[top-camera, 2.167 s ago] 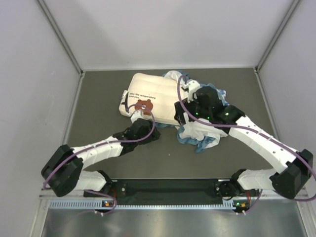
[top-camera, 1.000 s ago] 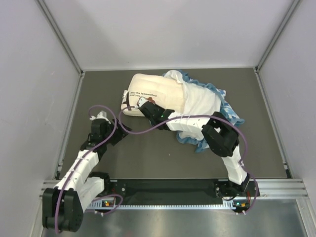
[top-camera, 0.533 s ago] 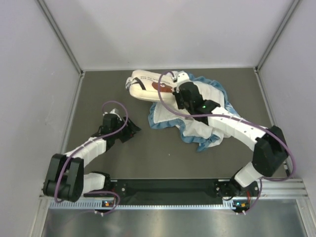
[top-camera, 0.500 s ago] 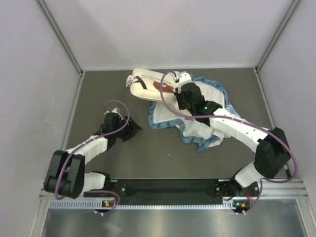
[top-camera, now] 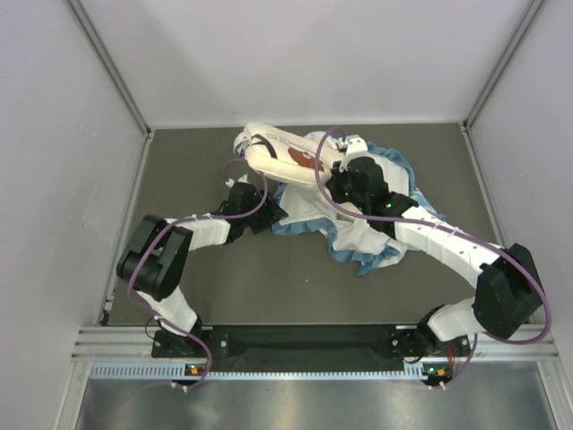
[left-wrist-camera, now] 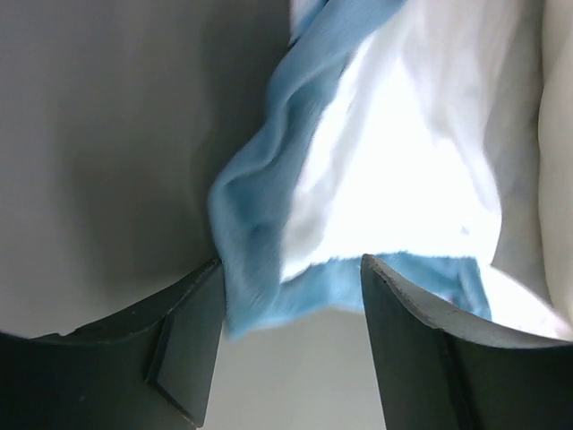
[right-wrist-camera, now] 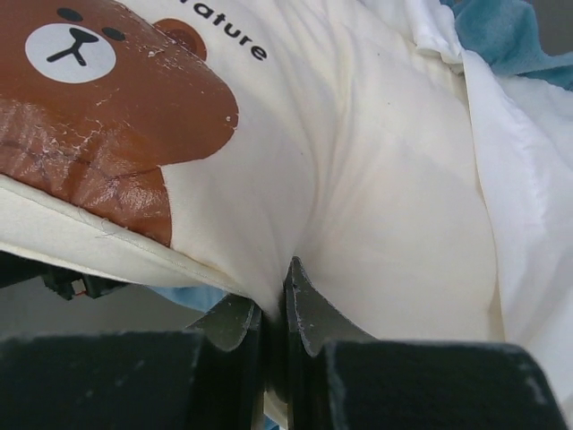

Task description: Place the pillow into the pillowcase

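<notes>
The cream pillow point(top-camera: 269, 152) is held up over the back of the mat, its brown bear logo point(right-wrist-camera: 98, 116) facing up. Part of it is over the pillowcase point(top-camera: 363, 235), which is spread blue-edged and white side up to its right. My right gripper point(top-camera: 333, 175) is shut on a pinch of the pillow point(right-wrist-camera: 385, 206) fabric just beside the logo. My left gripper point(top-camera: 271, 212) is open at the pillowcase's left edge. In the left wrist view the blue ruffled edge point(left-wrist-camera: 260, 224) lies between the left gripper's point(left-wrist-camera: 291, 269) fingertips, touching the left finger point(left-wrist-camera: 183, 340).
The dark grey mat point(top-camera: 197, 179) is walled on the left, back and right. The pillowcase bunches towards the right wall point(top-camera: 515, 161). Both arms' cables loop over the pillow area. Bare mat lies in front of the fabric and to the left.
My left arm has swung right and toward the back, from bare mat to the pillowcase's left edge, its jaws narrowing slightly. The right gripper has closed on the pillow and lifted it.
</notes>
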You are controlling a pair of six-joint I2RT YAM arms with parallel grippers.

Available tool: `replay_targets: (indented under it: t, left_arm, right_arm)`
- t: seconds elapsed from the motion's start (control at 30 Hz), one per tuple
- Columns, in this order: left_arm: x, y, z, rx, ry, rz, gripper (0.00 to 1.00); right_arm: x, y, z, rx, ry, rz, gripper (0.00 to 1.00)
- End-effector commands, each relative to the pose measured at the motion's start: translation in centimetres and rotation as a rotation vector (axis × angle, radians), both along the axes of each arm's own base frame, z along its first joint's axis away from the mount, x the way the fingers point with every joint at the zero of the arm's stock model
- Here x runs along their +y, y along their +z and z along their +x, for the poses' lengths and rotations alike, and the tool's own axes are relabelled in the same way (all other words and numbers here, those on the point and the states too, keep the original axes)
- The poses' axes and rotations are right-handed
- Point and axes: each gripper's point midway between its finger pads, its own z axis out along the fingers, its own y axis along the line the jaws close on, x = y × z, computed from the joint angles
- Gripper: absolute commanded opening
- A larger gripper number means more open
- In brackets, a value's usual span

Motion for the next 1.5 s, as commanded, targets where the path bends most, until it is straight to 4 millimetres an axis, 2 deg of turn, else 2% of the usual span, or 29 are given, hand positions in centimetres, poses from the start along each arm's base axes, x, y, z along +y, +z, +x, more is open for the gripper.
replay_targets:
  t: [0.0,0.03,0.1,0.2,0.23,0.27,0.37,0.4,0.47,0.5,0.57,0.6,0.63,0.67,0.7,0.73,0.77,0.83,0.87,0.93,0.97,1.03,1.07,1.13,1.17,1.33,1.47]
  left_arm:
    - [-0.6,-0.2,2.7,-0.027,0.053,0.028,0.65]
    - [-0.6,-1.2,2.7,-0.001,0.054,0.036,0.64]
    - [-1.4,-1.3,3.3,0.005,0.042,0.021,0.58]
    - [-2.4,-1.8,3.9,0.001,0.022,0.008,0.29]
    - [-2.6,-1.7,4.0,-0.001,0.013,0.009,0.09]
    - [-2.7,-1.5,4.1,-0.005,0.007,0.009,0.00]
    - [-2.1,0.4,4.3,-0.034,0.010,0.038,0.00]
    - [-1.4,2.3,4.6,-0.087,0.021,0.063,0.00]
    - [-0.4,3.5,4.0,-0.092,0.026,0.105,0.00]
    - [0.3,5.7,4.0,-0.130,0.036,0.101,0.00]
    - [1.7,7.0,3.4,-0.121,0.030,0.110,0.00]
    - [2.1,9.2,3.3,-0.155,0.032,0.087,0.00]
    - [2.6,10.1,3.2,-0.165,0.030,0.073,0.00]
    - [3.4,11.9,2.7,-0.180,0.031,0.052,0.00]
    - [3.8,12.9,2.5,-0.195,0.036,0.052,0.00]
    - [4.3,13.7,2.3,-0.210,0.040,0.059,0.00]
    - [5.1,14.7,2.3,-0.233,0.064,0.071,0.00]
    - [6.3,17.2,1.3,-0.268,0.079,0.075,0.00]
    - [7.1,19.6,1.0,-0.319,0.097,0.059,0.00]
    - [8.7,21.0,0.4,-0.329,0.122,0.069,0.00]
    - [9.2,23.3,0.1,-0.371,0.126,0.062,0.00]
    - [10.6,24.1,-0.5,-0.357,0.139,0.099,0.00]
    - [11.0,26.2,-0.4,-0.388,0.150,0.105,0.00]
    - [11.8,26.7,-0.9,-0.370,0.143,0.140,0.00]
    - [12.5,27.9,-0.8,-0.386,0.157,0.144,0.00]
    - [14.4,28.9,-1.1,-0.379,0.165,0.135,0.00]
    - [15.3,29.9,-1.3,-0.397,0.155,0.132,0.00]
  right_arm:
    - [-0.1,8.3,0.5,-0.189,-0.019,0.228,0.00]
    - [-0.1,8.4,0.5,-0.189,-0.019,0.234,0.00]
    - [-0.5,8.5,0.4,-0.191,-0.024,0.245,0.00]
    - [-0.6,9.0,0.2,-0.198,-0.016,0.262,0.00]
    - [-0.5,9.1,0.1,-0.199,-0.011,0.266,0.00]
    - [-0.5,9.0,0.0,-0.194,-0.007,0.264,0.00]
    - [-0.6,8.4,-0.3,-0.175,-0.005,0.252,0.00]
    - [-0.8,8.2,-0.5,-0.169,-0.009,0.250,0.00]
    - [-1.2,7.6,-0.7,-0.157,-0.018,0.244,0.00]
    - [-1.3,7.2,-1.0,-0.145,-0.018,0.243,0.00]
    - [-1.2,6.0,-1.4,-0.105,-0.011,0.220,0.00]
    - [-0.9,5.6,-1.5,-0.084,-0.001,0.213,0.00]
    - [-0.9,5.4,-1.6,-0.077,-0.005,0.200,0.00]
    - [-0.1,4.5,-2.6,-0.049,0.020,0.151,0.00]
    - [0.3,4.3,-3.1,-0.048,0.018,0.120,0.00]
    - [-0.2,4.2,-3.1,-0.066,-0.044,0.068,0.00]
    - [1.4,4.1,-4.6,-0.074,-0.009,0.037,0.00]
    - [1.2,3.7,-5.4,-0.080,-0.059,-0.050,0.00]
    - [2.1,3.5,-6.4,-0.071,-0.037,-0.051,0.00]
    - [2.4,2.7,-7.8,-0.050,-0.025,-0.070,0.00]
    - [2.1,2.2,-8.5,-0.041,-0.033,-0.068,0.00]
    - [1.3,1.5,-9.3,-0.040,-0.063,-0.101,0.00]
    - [1.1,1.3,-10.1,-0.036,-0.068,-0.098,0.00]
    - [-0.1,0.8,-10.9,-0.022,-0.085,-0.128,0.00]
    - [-0.4,0.7,-11.6,-0.020,-0.077,-0.117,0.00]
    - [0.3,-1.3,-15.4,0.043,0.037,-0.187,0.00]
    - [-0.1,-3.6,-16.6,0.102,0.071,-0.265,0.00]
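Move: The pillowcase's blue corner lies almost between the open left fingers, about 3 cm ahead, 2 cm to the right and 2 cm below. The pillow's bare end hangs about 9 cm ahead of that hand, 1 cm right and 14 cm up. The loose lower trim lies some 17 cm right and 9 cm back. From the right hand, already gripping the pillow's near edge, the corner is about 2 cm ahead, 10 cm left and 17 cm down. Ease the left gripper about 4 cm forward and slightly right, shut it on the pillowcase's blue edge, then lift it roughly 25 cm while carrying it left and a little back, beside the pillow's bare end, tipping the fingers up some 10 degrees. Keep the right grip on the pillow nearly still at first, then draw it about 14 cm back. ##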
